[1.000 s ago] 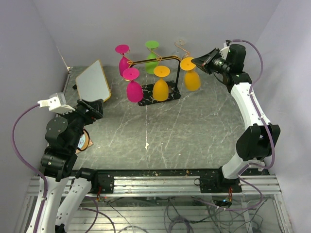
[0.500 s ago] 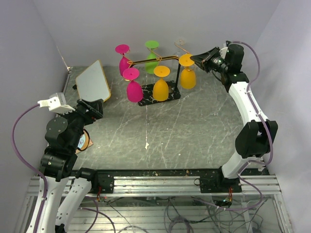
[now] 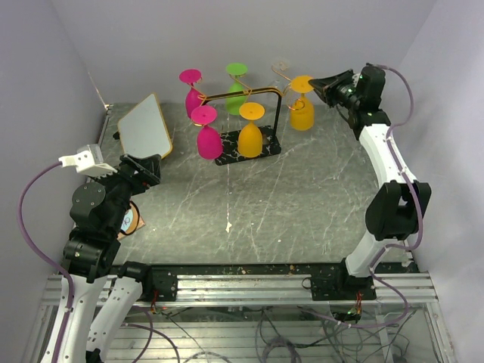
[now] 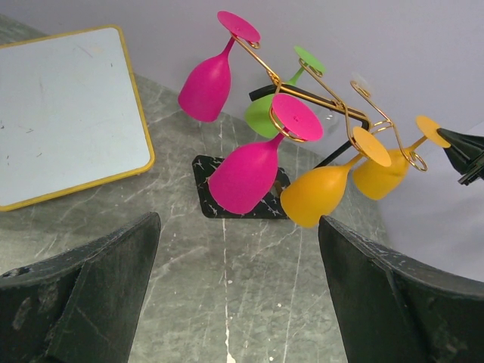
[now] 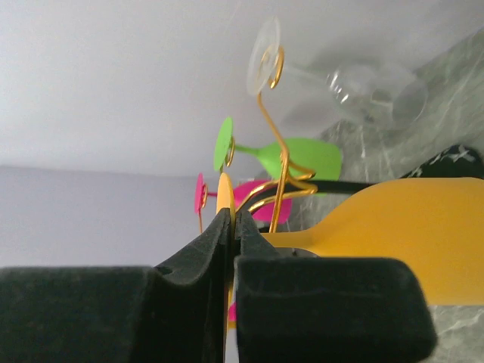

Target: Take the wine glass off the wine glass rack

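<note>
The wine glass rack is gold wire on a black post, with a black marble base. My right gripper is shut on the flat foot of an orange wine glass. It holds the glass upside down just right of the rack's right-hand curl; I cannot tell whether stem and wire touch. Its bowl fills the lower right of the right wrist view. My left gripper is open and empty over the table, far from the rack at the near left.
Still hanging on the rack are two magenta glasses, a green one, a second orange one and a clear one. A white board with a yellow rim lies at the back left. Walls stand close behind and on both sides.
My right gripper has first pushed in, then drawn the orange glass right and slightly up, away from the rack's right end. The left arm has not moved.
</note>
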Controlling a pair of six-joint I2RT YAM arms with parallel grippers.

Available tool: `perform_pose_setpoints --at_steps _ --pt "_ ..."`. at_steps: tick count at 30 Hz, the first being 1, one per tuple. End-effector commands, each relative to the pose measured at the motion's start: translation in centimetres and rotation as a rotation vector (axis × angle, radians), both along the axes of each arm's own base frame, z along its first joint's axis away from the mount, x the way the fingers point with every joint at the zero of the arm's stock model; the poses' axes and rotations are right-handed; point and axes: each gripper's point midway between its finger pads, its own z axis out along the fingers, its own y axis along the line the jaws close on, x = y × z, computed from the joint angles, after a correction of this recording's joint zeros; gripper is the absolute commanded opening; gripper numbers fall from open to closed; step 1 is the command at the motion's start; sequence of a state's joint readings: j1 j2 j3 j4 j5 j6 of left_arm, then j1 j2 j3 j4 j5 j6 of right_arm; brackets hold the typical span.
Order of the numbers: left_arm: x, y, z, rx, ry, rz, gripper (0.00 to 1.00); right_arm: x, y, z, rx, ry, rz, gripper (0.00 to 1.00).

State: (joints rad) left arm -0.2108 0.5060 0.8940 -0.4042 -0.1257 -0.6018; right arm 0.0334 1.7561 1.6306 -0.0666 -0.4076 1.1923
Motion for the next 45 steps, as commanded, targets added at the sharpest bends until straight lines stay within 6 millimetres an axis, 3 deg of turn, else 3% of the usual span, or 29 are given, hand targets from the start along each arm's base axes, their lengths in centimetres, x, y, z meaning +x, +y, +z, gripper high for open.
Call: perform_pose_setpoints --at_steps 1,4,8,11,13,17,21,25,30,37,41,45 --pt "-0.4 -0.4 1.6 -0.006 -0.045 -0.032 0.96 0.3 -3.5 4.2 -0.057 -0.13 -0.1 0.0" --pt "-0.6 -1.4 2.3 -0.009 -0.076 -0.085 0.96 -2.1 -5.5 5.3 -0.204 -0.186 -0.157 0.0" --pt "-0.7 -3.0 3.0 -0.016 -0.112 -0.176 0.96 -6.0 -7.2 5.2 -0.444 -0.227 -0.19 0.0" --pt "-0.8 -4.2 3.5 -0.025 -0.14 -0.244 0.96 -9.7 -8.2 5.1 -0.51 -0.221 -0.229 0.0" --pt "-0.8 -4.9 3.3 -0.037 -0.139 -0.283 0.96 -12.5 -8.1 3.9 -0.502 -0.2 -0.228 0.0" --pt "-0.9 -6.0 2.5 -0.068 -0.126 -0.345 0.96 -17.1 -5.4 0.3 -0.404 -0.148 -0.094 0.0" --pt "-1.1 -7.0 1.5 -0.111 -0.096 -0.398 0.96 -21.1 -0.6 -3.4 -0.12 -0.069 0.144 0.0" --pt "-1.4 -8.3 0.6 -0.184 -0.075 -0.469 0.96 -25.1 3.3 -4.6 0.232 -0.066 0.362 0.0" --pt "-2.0 -10.7 -0.5 -0.304 -0.052 -0.623 0.96 -27.7 5.5 -0.5 0.437 -0.177 0.445 0.0" --pt "-2.4 -13.2 -1.8 -0.485 -0.016 -0.803 0.96 -31.7 10.4 6.8 0.722 -0.379 0.622 0.0" --pt "-2.9 -13.9 -1.7 -0.59 -0.05 -0.884 0.96 -32.6 12.3 8.9 0.844 -0.419 0.703 0.0" --pt "-3.4 -14.6 -1.7 -0.619 -0.047 -0.941 0.96 -32.0 13.1 9.1 0.93 -0.428 0.719 0.0"
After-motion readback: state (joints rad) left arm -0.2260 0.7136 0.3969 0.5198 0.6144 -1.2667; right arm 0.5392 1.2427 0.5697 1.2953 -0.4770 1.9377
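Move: The right hand already holds the orange wine glass by its foot; the open air before the rack where it is taken lies about 31 cm back, 14 cm left and 5 cm up. The middle orange glass hangs some 10 cm back, 17 cm left and 8 cm lower, the clear glass 5 cm ahead, 9 cm left, equally low. From the left hand, the held glass is about 30 cm ahead, 43 cm right and 8 cm below. Right hand, still pinching the foot, draws the glass 30 cm back, then left; open left hand swings right. ##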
